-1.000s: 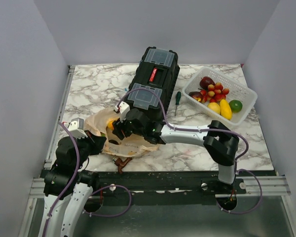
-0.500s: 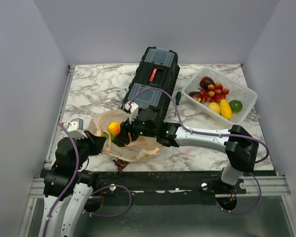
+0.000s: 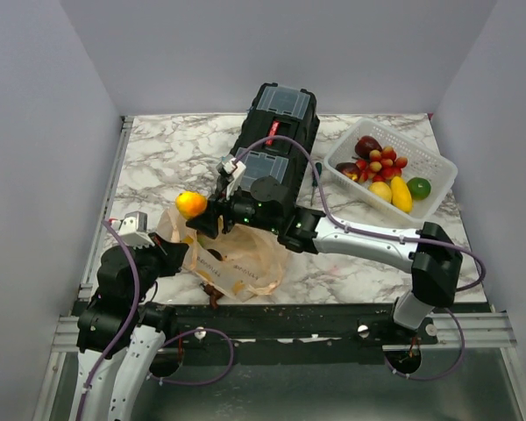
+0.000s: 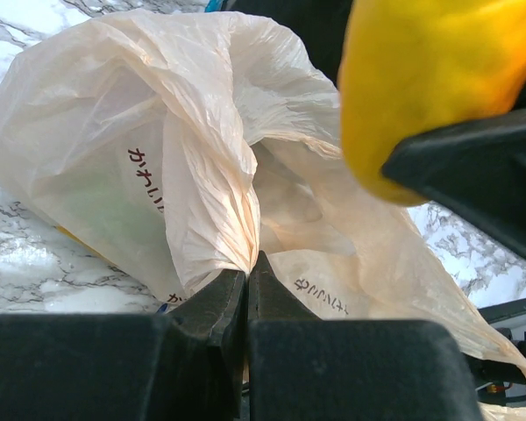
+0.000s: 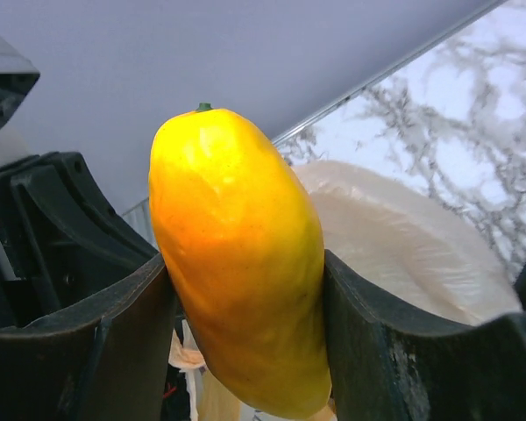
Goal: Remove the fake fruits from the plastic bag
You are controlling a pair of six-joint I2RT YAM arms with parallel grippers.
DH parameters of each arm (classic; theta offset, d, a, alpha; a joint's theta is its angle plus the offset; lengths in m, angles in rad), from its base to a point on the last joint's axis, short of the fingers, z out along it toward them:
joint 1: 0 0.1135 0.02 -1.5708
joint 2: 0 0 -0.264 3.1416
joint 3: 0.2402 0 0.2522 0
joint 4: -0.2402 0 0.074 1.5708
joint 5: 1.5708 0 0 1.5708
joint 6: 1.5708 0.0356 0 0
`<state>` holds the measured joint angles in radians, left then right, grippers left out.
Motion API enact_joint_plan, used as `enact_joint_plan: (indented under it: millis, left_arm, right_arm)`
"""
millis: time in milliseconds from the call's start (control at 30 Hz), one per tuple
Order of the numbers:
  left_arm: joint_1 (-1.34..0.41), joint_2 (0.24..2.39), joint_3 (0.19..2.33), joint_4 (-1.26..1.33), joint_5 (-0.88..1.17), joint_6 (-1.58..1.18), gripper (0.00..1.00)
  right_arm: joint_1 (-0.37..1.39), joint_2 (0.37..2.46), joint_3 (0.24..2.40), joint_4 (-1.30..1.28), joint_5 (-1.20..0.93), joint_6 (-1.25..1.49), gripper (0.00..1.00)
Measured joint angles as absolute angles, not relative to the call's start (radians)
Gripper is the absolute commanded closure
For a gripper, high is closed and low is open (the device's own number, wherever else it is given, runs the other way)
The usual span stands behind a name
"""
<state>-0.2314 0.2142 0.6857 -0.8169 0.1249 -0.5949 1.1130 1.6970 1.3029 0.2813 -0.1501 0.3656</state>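
Observation:
A yellow-orange fake fruit [image 3: 190, 204] hangs above the plastic bag [image 3: 237, 257], with my right gripper [image 3: 197, 210] shut on it; in the right wrist view the fruit [image 5: 237, 263] fills the space between both fingers. The beige bag with dark print lies on the marble near the table's front left. My left gripper [image 4: 247, 279] is shut on a gathered fold of the bag [image 4: 202, 175]. A faint green shape shows through the bag's wall. Several fake fruits [image 3: 386, 171] lie in the white basket.
A black toolbox [image 3: 272, 145] stands in the middle, right behind the bag. A green-handled screwdriver [image 3: 315, 180] lies between it and the white lattice basket [image 3: 438, 189] at the back right. A small dark brown thing [image 3: 215, 289] lies at the front edge.
My right gripper has risen out of the bag with the yellow-orange fruit and moved back and left. The bag has settled flatter. The left gripper has kept its hold.

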Motion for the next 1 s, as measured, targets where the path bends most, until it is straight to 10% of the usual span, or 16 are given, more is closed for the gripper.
enact_joint_plan:
  millis: [433,1000]
  left_arm:
    - [-0.231,0.214,0.686,-0.817,0.125,-0.595,1.0]
    - [-0.231,0.215,0.684,-0.817,0.126,-0.595,1.0]
  right_arm:
    - [0.999,1.279,1.009,0.237,0.238,0.26,0.75]
    - [0.134,1.331,1.008,-0.133,0.22,0.495,0.74]
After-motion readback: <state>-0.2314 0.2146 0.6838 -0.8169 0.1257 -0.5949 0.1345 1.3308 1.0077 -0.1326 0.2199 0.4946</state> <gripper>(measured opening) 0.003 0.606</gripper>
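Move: The right hand already holds the mango above the plastic bag. The white basket it is bound for lies some 54 cm to its right, 24 cm ahead and about 18 cm lower. The toolbox stands about 17 cm right and 24 cm ahead, the green screwdriver 32 cm right and 19 cm ahead; the bag's middle is 5 cm right and 5 cm back. From the left hand, the basket is roughly 56 cm right and 30 cm ahead. Still gripping the mango, the right hand swings it quickly to the right and forward, about 50 cm in all, rising some 4 cm to pass over the toolbox's near end, then sinking about 10 cm towards the basket. On the way the wrist swings nearly 80 degrees clockwise and the fingers tip down. The left hand holds still, keeping the bag's rim pinched. ##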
